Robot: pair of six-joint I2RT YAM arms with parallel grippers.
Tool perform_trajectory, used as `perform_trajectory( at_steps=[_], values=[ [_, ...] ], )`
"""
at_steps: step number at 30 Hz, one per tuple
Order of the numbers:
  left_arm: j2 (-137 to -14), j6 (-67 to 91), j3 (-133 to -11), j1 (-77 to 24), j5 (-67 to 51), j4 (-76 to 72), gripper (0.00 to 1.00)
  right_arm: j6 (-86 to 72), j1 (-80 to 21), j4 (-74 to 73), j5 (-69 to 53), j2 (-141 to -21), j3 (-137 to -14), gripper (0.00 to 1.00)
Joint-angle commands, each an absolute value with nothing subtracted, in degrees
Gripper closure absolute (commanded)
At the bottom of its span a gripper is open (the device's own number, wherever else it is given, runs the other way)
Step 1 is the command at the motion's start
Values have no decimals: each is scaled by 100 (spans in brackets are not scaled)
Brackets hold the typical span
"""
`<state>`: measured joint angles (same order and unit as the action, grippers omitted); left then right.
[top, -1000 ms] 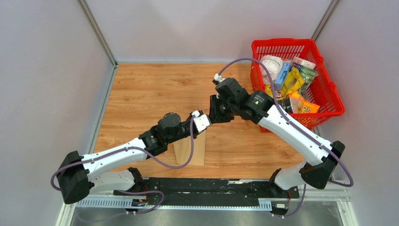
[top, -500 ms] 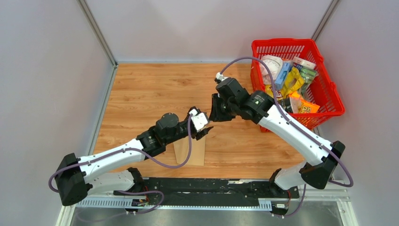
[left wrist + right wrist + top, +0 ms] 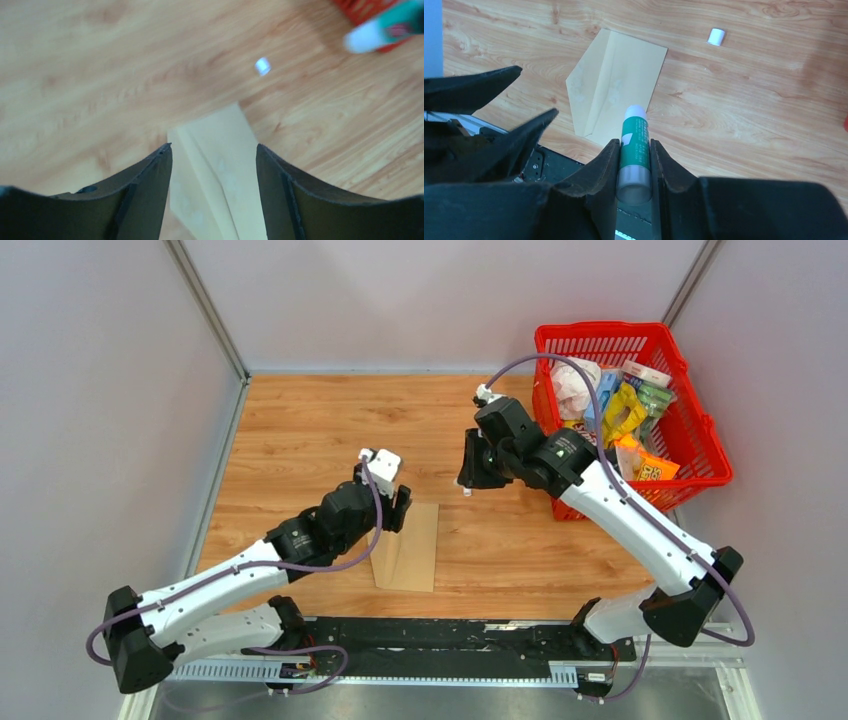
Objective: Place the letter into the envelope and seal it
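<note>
The tan envelope (image 3: 410,545) lies flat on the wooden table near the front edge, its pointed flap (image 3: 579,85) creased along one long side. My left gripper (image 3: 398,508) hovers open well above the envelope's far end (image 3: 220,150), nothing between its fingers. My right gripper (image 3: 470,475) is farther right and higher, shut on a green glue stick (image 3: 635,135) whose uncapped white tip points down at the envelope (image 3: 619,80). The glue stick (image 3: 380,30) also shows blurred in the left wrist view. The letter is hidden.
A small white cap (image 3: 715,36) lies on the table beyond the envelope, seen also as a cap (image 3: 261,65) in the left wrist view. A red basket (image 3: 600,330) full of packets stands at the back right. Grey walls close in the table on three sides.
My left gripper has drawn back left from the right gripper, opened, and swung down over the envelope. The white cap now lies on the table. The right gripper shifted slightly right.
</note>
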<state>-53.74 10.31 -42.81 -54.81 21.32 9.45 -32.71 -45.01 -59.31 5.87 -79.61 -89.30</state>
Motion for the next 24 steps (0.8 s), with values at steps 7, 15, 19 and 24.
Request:
perform_trajectory(
  at_steps=[7,15,19,24],
  values=[
    [-5264,4096,-3982,-3613,1399,3260,26,-3129,-4500,-5581,-369,-8270,-8578,100],
    [-5607,4087,-3560,-3437,405,2865,25,-3041,-4631,-5607,-335,-8595,-8534,100],
    [-5862,4025,-3411,-3428,247,2690,27,-3032,-4772,-5581,-150,-8727,-8517,100],
    [-6363,4034,-3182,-3401,211,2172,30,-2997,-4904,-5563,0,-8921,-8552,100]
  ],
)
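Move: The envelope lies on the table below both hands, its middle almost directly left-right level with the empty left hand, some 5 cm back from it and 21 cm down; its flap, on the left side, is about 7 cm to that hand's left and 5 cm back. From the right hand, which holds the glue stick, the envelope's middle is roughly 11 cm left, 6 cm back and 25 cm below; the loose white cap lies about 8 cm ahead and 3 cm right. Over the envelope's flap side the open left hand swoops down about 16 cm, sweeping some 8 cm left and finally easing back a little, its fingers tipping down roughly 40 degrees and turning counter-clockwise. The right hand keeps its grip on the uncapped glue stick and lowers it about 7 cm towards the envelope, drifting left and slightly back. ##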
